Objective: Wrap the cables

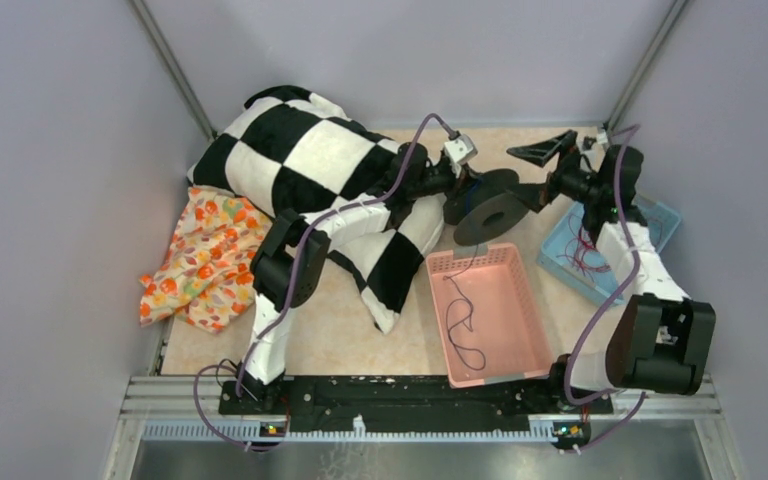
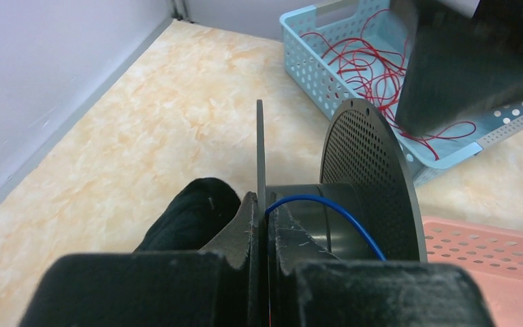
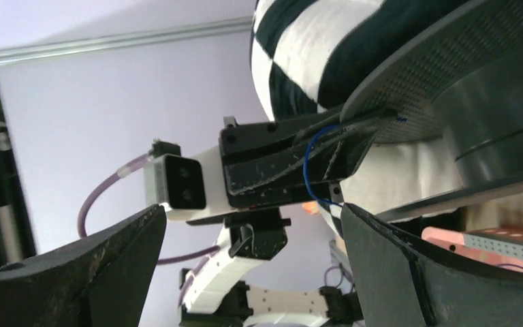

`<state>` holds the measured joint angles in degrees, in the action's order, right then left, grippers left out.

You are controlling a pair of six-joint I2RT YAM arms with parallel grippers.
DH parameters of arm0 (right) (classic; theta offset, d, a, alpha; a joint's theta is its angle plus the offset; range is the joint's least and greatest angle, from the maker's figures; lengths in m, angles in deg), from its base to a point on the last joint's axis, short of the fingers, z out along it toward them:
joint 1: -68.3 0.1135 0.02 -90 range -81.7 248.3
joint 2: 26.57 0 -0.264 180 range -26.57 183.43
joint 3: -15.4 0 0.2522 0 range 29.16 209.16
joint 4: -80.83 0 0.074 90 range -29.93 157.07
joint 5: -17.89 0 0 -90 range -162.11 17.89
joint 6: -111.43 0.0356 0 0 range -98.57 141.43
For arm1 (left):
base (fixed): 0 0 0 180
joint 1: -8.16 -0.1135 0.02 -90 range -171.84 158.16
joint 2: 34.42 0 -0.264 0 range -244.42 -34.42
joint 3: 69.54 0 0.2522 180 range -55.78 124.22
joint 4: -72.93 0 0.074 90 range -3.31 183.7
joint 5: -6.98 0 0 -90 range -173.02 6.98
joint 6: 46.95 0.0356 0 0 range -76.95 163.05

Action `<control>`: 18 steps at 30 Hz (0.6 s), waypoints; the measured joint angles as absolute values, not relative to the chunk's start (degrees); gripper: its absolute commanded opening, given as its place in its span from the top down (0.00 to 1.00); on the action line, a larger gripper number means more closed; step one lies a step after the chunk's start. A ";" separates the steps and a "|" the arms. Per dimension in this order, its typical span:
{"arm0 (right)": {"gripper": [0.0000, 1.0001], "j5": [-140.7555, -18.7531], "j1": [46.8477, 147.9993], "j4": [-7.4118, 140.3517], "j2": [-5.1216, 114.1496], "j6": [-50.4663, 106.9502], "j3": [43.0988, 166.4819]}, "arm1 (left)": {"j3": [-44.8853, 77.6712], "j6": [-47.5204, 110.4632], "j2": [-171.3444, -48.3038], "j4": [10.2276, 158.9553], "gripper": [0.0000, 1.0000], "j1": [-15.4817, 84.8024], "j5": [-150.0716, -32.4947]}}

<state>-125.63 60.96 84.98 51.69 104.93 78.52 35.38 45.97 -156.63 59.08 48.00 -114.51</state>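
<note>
A black spool with perforated flanges hangs over the table between the two arms. My left gripper is shut on the thin edge of one flange. In the left wrist view its fingertips pinch that flange, and the thin blue cable comes out of the gap and curves over the hub. The cable trails down into the pink basket. My right gripper stands wide open beside the spool, holding nothing. In the right wrist view the right gripper faces the left gripper and a loop of cable.
A black-and-white checkered cushion and a flowered cloth lie at the left. A light blue basket with red wires stands at the right, under the right arm. Walls close in the table on three sides.
</note>
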 measured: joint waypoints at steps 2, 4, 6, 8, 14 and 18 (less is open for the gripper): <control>0.01 -123.62 60.35 73.00 50.77 97.74 85.01 | 34.26 45.68 -155.21 59.52 1.00 47.78 -113.26; 0.01 -121.17 59.87 64.41 49.09 91.34 90.54 | 33.21 45.12 -153.53 59.69 1.00 47.30 -112.45; 0.01 -119.20 59.59 58.05 46.47 86.29 93.47 | 32.84 44.64 -152.15 59.78 1.00 46.92 -111.95; 0.01 -117.96 59.56 52.98 43.91 82.38 95.02 | 32.58 44.37 -150.84 59.76 1.00 46.71 -111.49; 0.01 -113.94 59.52 42.16 41.46 72.58 97.95 | 30.50 43.37 -145.77 58.84 1.00 46.66 -109.94; 0.02 -109.65 59.59 36.02 40.28 65.44 100.05 | 29.85 42.54 -142.01 58.53 1.00 46.64 -108.50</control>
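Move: My left hand already pinches the near rim of the spool's far flange with the blue cable; the spool's middle is about 5 cm back, 4 cm right and 5 cm lower. The salmon crate lies some 27 cm back and 4 cm right, 19 cm down, and the checkered pillow about 26 cm left, 1 cm back. From my open right hand the spool is some 7 cm left, 2 cm back and 10 cm below, the blue crate roughly 18 cm right and 6 cm back. Keeping flange and cable shut in my left fingers, I lift the spool about 10 cm, faster as I go, and carry it a little left. Meanwhile my empty right hand, wide open, goes up, right and back some 4 cm each way, away from the spool, rolling so its fingers tip down by about 30 degrees over the spool's side. ##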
